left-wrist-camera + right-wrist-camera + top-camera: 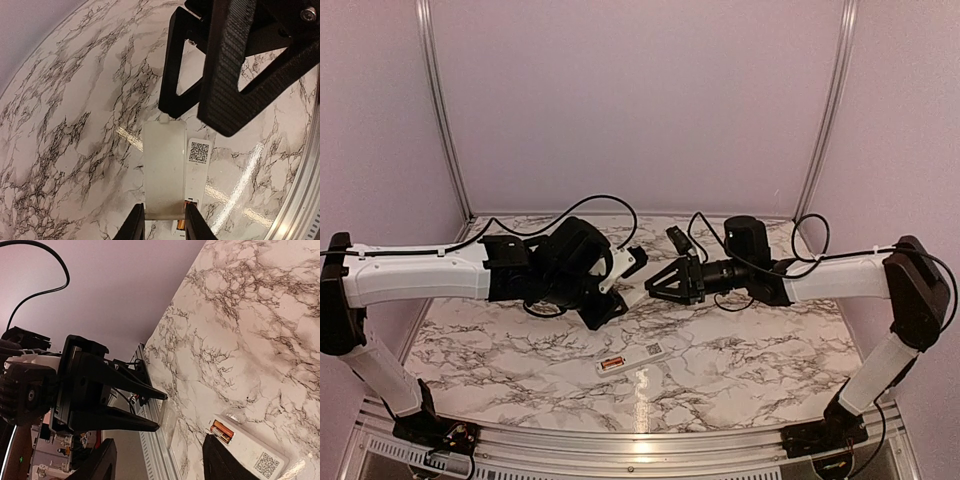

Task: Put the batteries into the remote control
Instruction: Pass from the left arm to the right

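The white remote control (638, 355) lies back up on the marble table, below both grippers. Its bay is uncovered, with the orange batteries (221, 431) (612, 364) lying in it. My left gripper (165, 226) is shut on a translucent white battery cover (165, 170) and holds it in the air above the remote (198, 175). My right gripper (161, 441) faces it, jaws apart and empty, with its fingertips (220, 125) just at the cover's far end (168, 424). In the top view the two grippers (620, 290) (652, 285) nearly meet.
The marble table (770, 350) ends in a metal rail (640, 440) at the near side. Plain walls and upright metal posts (440, 110) close off the back and sides. Black cables (610, 200) loop over both wrists.
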### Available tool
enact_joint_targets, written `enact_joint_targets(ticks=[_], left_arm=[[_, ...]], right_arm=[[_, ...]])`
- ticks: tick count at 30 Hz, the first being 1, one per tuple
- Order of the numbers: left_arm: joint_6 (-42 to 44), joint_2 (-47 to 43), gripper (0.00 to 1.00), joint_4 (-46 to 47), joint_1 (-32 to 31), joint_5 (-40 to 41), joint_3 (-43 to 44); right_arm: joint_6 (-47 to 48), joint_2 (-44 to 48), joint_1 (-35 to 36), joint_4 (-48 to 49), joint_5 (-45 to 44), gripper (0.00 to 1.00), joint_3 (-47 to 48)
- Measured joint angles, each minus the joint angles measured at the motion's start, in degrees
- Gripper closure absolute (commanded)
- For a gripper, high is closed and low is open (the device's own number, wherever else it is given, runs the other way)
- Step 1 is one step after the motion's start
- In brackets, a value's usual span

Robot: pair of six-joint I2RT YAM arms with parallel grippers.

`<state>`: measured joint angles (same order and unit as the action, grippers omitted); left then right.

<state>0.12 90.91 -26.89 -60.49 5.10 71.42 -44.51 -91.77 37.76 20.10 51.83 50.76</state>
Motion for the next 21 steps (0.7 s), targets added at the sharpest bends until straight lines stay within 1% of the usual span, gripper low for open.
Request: enact_joint_targets(ticks=[2,8,19,20,21], left_arm=[[0.37,0.00,0.88,0.11,-0.17,0.00,0.00],[0.87,-0.04,0.88,0.81,-0.37,0.09,0.00],[1.70,-0.63,0.87,1.42,-0.44,0.57,0.11],[1.73,-0.66,0.86,1.42,-0.44,0.57,0.11],[1.81,-0.68,0.80,1.42,-0.44,0.63,0.11]], right_arm=[[-0.66,-0.61,0.26,0.81,0.57,0.47,0.07],[-2.45,-2.08,0.63,2.62,1.70,0.62,0.59],[-5.16,-2.64,1.20,6.03,3.28,0.93,0.87],[-5.07,-2.64,1.22,6.12,3.34,0.97,0.87],[-5.27,-2.67,1.25,6.19,3.43,1.00,0.87]])
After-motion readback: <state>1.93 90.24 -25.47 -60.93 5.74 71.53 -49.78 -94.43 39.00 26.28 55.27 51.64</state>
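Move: The left hand holds the battery cover by its side edges; the cover's middle is some 3 cm to this hand's right and 1 cm ahead, near fingertip height. The open right fingers already stand around its far end, with the middle about 4 cm to the right hand's left and 1 cm back. The remote lies on the table about 16 cm below the left hand, 2 cm to its right and level fore and aft. Leftward towards the left hand, with a slight drift back, the right hand eases in by only 1.5 cm, dipping a touch and then rising about 1 cm. Its fingers shut from over half open to nearly closed, pinching the cover's near end across its faces. The left hand stays almost in place, rising about 1 cm without opening its fingers. ##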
